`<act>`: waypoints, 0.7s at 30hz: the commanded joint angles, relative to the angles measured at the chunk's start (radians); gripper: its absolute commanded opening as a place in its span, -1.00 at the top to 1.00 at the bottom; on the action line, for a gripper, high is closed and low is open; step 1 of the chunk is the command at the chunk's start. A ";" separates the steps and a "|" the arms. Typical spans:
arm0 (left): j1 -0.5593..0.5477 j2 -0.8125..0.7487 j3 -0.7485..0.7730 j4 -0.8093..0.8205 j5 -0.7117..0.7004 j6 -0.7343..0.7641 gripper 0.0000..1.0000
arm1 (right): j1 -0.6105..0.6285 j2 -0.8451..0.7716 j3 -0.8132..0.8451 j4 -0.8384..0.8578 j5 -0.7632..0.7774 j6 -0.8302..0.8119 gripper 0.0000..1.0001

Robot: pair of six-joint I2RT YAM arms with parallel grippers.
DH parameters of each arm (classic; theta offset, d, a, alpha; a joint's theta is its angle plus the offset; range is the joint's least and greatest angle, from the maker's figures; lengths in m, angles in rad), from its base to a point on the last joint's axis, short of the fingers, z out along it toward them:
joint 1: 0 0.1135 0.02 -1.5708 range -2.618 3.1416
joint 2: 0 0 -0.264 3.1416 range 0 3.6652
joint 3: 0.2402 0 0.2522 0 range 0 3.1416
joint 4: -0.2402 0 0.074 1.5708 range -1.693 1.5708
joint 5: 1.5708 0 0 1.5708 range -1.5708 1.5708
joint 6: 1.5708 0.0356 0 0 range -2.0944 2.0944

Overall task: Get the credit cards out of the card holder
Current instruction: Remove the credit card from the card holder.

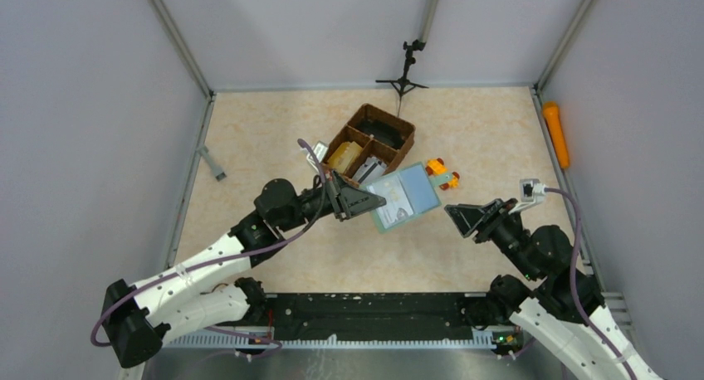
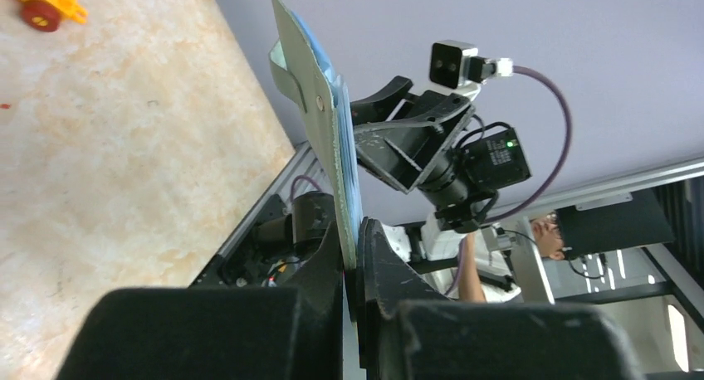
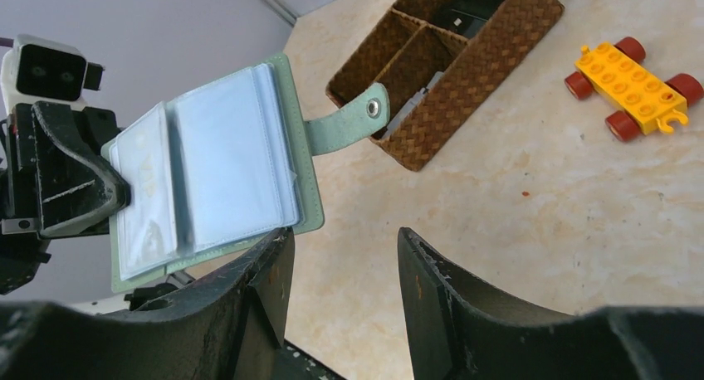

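The card holder (image 1: 405,197) is a grey-green wallet held open above the table, its clear blue-grey sleeves (image 3: 224,164) facing my right wrist camera and its snap strap (image 3: 353,119) sticking out to the right. My left gripper (image 1: 359,202) is shut on the holder's left edge (image 2: 328,123), which shows edge-on between the fingers. My right gripper (image 3: 344,243) is open just below and right of the holder, with nothing between its fingers. A grey-white object lies in the tray's near compartment and a dark one (image 3: 465,15) in the far one.
The brown wicker tray (image 1: 397,152) stands behind the holder, with a yellow block (image 1: 344,156) in its left compartment. A yellow toy car (image 1: 440,174) sits to its right. An orange cylinder (image 1: 554,133) lies by the right wall and a small tripod (image 1: 404,73) at the back.
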 commanded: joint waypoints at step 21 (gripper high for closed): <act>-0.004 0.121 0.052 -0.318 -0.048 0.350 1.00 | -0.002 0.201 -0.108 0.197 -0.432 0.018 -0.03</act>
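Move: I have the card holder's left edge pinched in my left hand; the credit cards sit in its pocket some 3 cm right of those fingers and 1 cm ahead. From my empty right hand they are about 13 cm left, 1 cm ahead and 6 cm higher. The toy car is on the table roughly 24 cm straight ahead of my right hand, 22 cm below; the basket is 30 cm ahead of my left hand, 3 cm left, 27 cm down. I lower my left hand about 12 cm, still pinching the open card holder, and roll it some 30 degrees so its right-pointing fingers and the holder dip. My right hand, fingers staying half open, first sinks a little, then swings about 5 cm left and 5 cm down towards the cards, turning counter-clockwise and tipping down slightly; it touches nothing yet. ##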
